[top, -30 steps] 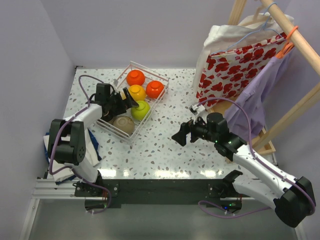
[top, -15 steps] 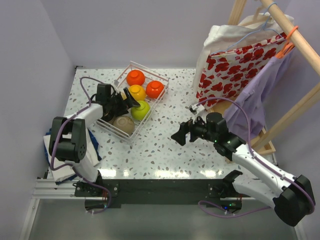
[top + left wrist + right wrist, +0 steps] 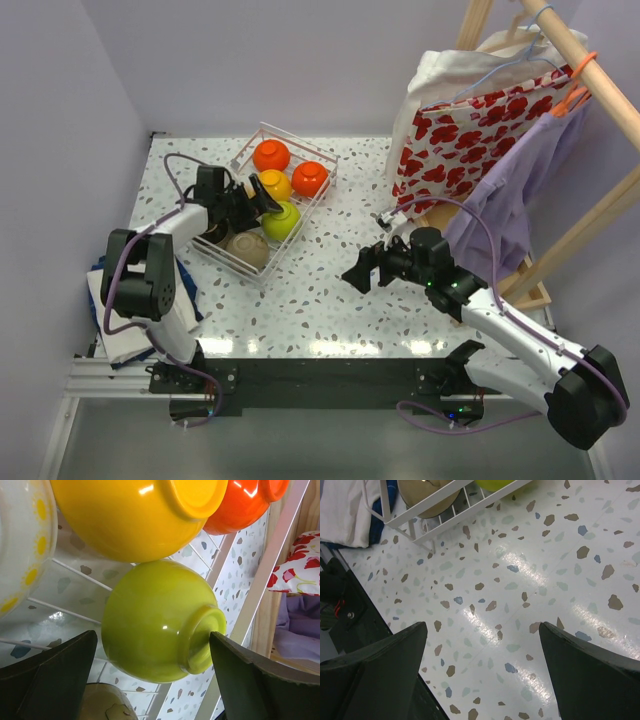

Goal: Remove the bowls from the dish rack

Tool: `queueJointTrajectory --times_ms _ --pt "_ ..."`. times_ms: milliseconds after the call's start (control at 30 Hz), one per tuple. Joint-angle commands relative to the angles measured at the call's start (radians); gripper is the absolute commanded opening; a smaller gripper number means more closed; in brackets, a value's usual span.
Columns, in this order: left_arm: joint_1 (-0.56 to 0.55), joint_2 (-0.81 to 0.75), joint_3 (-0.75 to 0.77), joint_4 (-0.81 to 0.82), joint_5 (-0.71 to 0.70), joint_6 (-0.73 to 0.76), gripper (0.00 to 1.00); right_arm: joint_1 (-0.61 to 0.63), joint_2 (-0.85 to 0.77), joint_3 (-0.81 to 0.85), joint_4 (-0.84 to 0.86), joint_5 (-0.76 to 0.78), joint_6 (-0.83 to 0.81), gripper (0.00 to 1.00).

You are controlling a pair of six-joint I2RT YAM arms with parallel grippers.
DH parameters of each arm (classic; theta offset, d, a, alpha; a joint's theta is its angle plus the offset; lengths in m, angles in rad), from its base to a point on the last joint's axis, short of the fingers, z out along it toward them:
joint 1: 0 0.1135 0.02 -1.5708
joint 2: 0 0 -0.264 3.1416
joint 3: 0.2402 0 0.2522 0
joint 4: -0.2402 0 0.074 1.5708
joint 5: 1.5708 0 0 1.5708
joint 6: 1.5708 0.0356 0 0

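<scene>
The white wire dish rack stands at the table's back left. In it I see two orange-red bowls, a yellow-orange bowl, a lime green bowl and a tan bowl. My left gripper is open inside the rack. In the left wrist view its jaws stand either side of the lime green bowl, without touching it. A cream bowl shows at the left there. The dark brown bowl is hidden under the arm. My right gripper is open and empty above the table.
A wooden clothes rack with clothes and a red floral bag fills the right side. A white and blue cloth lies on the table's front left corner. The right wrist view shows the rack's near corner and speckled table.
My left gripper has moved slightly farther into the rack toward the lime green bowl. My right gripper has stayed in place.
</scene>
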Motion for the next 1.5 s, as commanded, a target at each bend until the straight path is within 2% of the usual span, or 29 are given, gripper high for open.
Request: queueJointTrajectory --times_ms 0,433,700,933,1067,1133,1467 --pt "-0.016 0.026 0.040 -0.045 0.004 -0.001 1.00 0.004 -0.007 -0.011 0.061 0.009 -0.014 0.99" --pt "-0.030 0.044 0.046 -0.064 0.022 -0.007 0.98 0.003 0.002 -0.023 0.072 0.008 -0.031 0.99" --pt "-0.030 0.001 0.063 -0.064 0.031 -0.021 0.90 0.003 -0.008 -0.017 0.063 0.009 -0.031 0.99" --pt "-0.030 -0.022 0.074 -0.045 0.034 -0.028 0.74 0.003 -0.022 -0.009 0.044 0.020 -0.029 0.99" --pt "-0.030 -0.032 0.072 -0.032 0.042 -0.039 0.70 0.003 -0.028 -0.002 0.027 0.025 -0.032 0.99" --pt "-0.030 -0.046 0.069 -0.021 0.040 -0.044 0.62 0.003 -0.030 0.004 0.027 0.025 -0.032 0.99" --pt "-0.026 -0.109 0.062 0.004 0.039 -0.048 0.48 0.003 -0.030 0.027 0.004 0.018 -0.012 0.99"
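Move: The green bowl sits right in front of the left hand's wide-open fingers, its middle about 3 cm to the right, 1 cm ahead and roughly 2 cm lower. The yellow bowl is about 9 cm ahead and 1 cm right, the nearer orange-red bowl some 10 cm ahead and 10 cm right, and the tan bowl about 6 cm back and 5 cm left. From the right hand the green bowl is about 10 cm ahead, 18 cm left and 8 cm lower. The left fingers close by about a third and pinch the green bowl between its rim side and its foot, after the hand has edged barely 1 cm to the right around it. It then rises about 3 cm straight up with the grip tightening, the wrist hardly turning. ##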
